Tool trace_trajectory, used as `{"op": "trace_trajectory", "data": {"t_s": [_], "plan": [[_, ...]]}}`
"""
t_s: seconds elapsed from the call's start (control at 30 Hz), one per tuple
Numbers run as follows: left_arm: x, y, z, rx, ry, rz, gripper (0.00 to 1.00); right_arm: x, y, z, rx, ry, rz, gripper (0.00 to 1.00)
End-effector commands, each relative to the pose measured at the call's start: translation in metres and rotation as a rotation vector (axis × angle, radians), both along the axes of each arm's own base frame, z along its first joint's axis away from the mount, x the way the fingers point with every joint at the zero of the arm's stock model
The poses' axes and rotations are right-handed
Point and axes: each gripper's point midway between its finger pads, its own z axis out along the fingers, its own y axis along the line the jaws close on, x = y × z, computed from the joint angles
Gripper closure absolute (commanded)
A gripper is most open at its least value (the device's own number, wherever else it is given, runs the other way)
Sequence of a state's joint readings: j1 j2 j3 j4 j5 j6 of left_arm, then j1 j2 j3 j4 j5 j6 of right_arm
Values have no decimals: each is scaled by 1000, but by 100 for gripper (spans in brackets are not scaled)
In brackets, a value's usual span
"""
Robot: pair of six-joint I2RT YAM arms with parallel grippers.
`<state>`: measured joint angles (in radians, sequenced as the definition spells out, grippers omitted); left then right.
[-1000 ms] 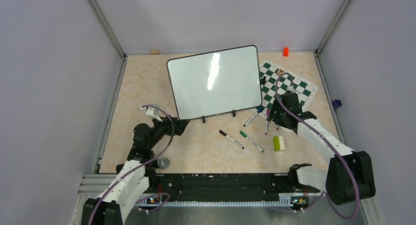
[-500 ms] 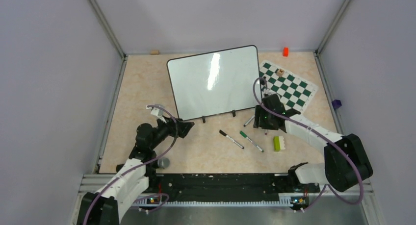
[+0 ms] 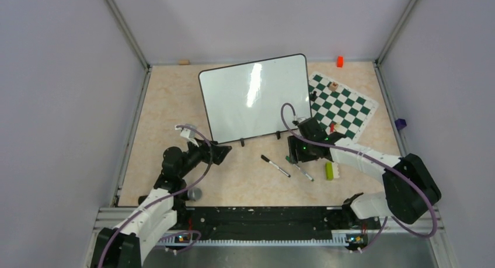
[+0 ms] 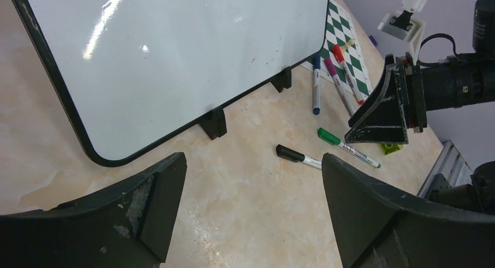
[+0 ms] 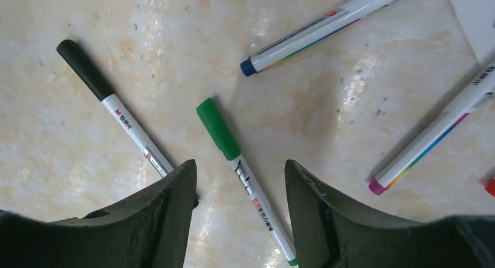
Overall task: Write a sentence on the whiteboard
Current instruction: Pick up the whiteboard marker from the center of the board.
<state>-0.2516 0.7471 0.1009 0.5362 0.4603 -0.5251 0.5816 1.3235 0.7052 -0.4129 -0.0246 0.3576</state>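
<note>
The whiteboard (image 3: 251,98) leans on small black feet at the back middle, and its glossy face (image 4: 175,52) is blank; no sentence shows on it. A green-capped marker (image 5: 242,163) lies flat on the table in front of the board. My right gripper (image 5: 240,166) is low over it, open, with one finger on each side of the barrel and neither touching it. In the top view the right gripper (image 3: 297,154) covers part of the green marker (image 3: 303,172). My left gripper (image 4: 254,157) hovers open and empty near the board's lower left corner (image 3: 220,152).
A black-capped marker (image 5: 114,104) lies just left of the green one. A blue-tipped marker (image 5: 315,34) and a pink-tipped one (image 5: 432,139) lie to the right. A chess mat (image 3: 344,104), a yellow-green brick (image 3: 330,170) and an orange block (image 3: 340,61) are on the right side.
My right gripper has swung left from the chess mat's edge to above the green marker, its jaws narrowing somewhat. The left arm shifted slightly at first, then stayed put.
</note>
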Motion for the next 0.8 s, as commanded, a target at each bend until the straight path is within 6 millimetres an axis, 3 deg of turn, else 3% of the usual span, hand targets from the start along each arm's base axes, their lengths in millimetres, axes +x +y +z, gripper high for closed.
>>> {"op": "trace_trajectory", "data": {"t_s": [0.0,0.13,0.3,0.33,0.37,0.57,0.77], "plan": [[4,-5,26,-12,-102,-24,9,-9,16,-4,-8,27,84,44],[4,-7,25,-10,-97,-33,9,-15,15,-18,-78,70,98,51],[3,-10,25,-8,-96,-44,9,-13,7,-31,-185,80,82,83],[3,-10,25,-7,-96,-48,9,-12,8,-30,-188,79,84,96],[2,-11,24,-7,-94,-52,9,-11,10,-28,-184,72,84,100],[-4,-26,23,-36,-56,-129,9,-8,26,14,-78,7,110,100],[-10,-58,42,-177,145,-268,13,-21,65,59,158,-17,259,100]]}}
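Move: Just under the right hand lies the green marker, its middle about 3 cm back, 1 cm to the right and 3 cm below. At that same table height, the black marker lies some 7 cm left and 2 cm back of the hand, the blue one about 9 cm ahead and 1 cm right, and the purple one 6 cm ahead and 8 cm right. From the left hand the green marker is roughly 25 cm right, 4 cm back and 12 cm below. Sinking about 2.5 cm while easing back and left, the right hand brings its half-open fingers astride the green marker and shuts them on it by the lower edge of its cap. It then lifts roughly 3 cm, drifting a little farther back and left. The open left hand slides some 3 cm right, turning slightly clockwise. ##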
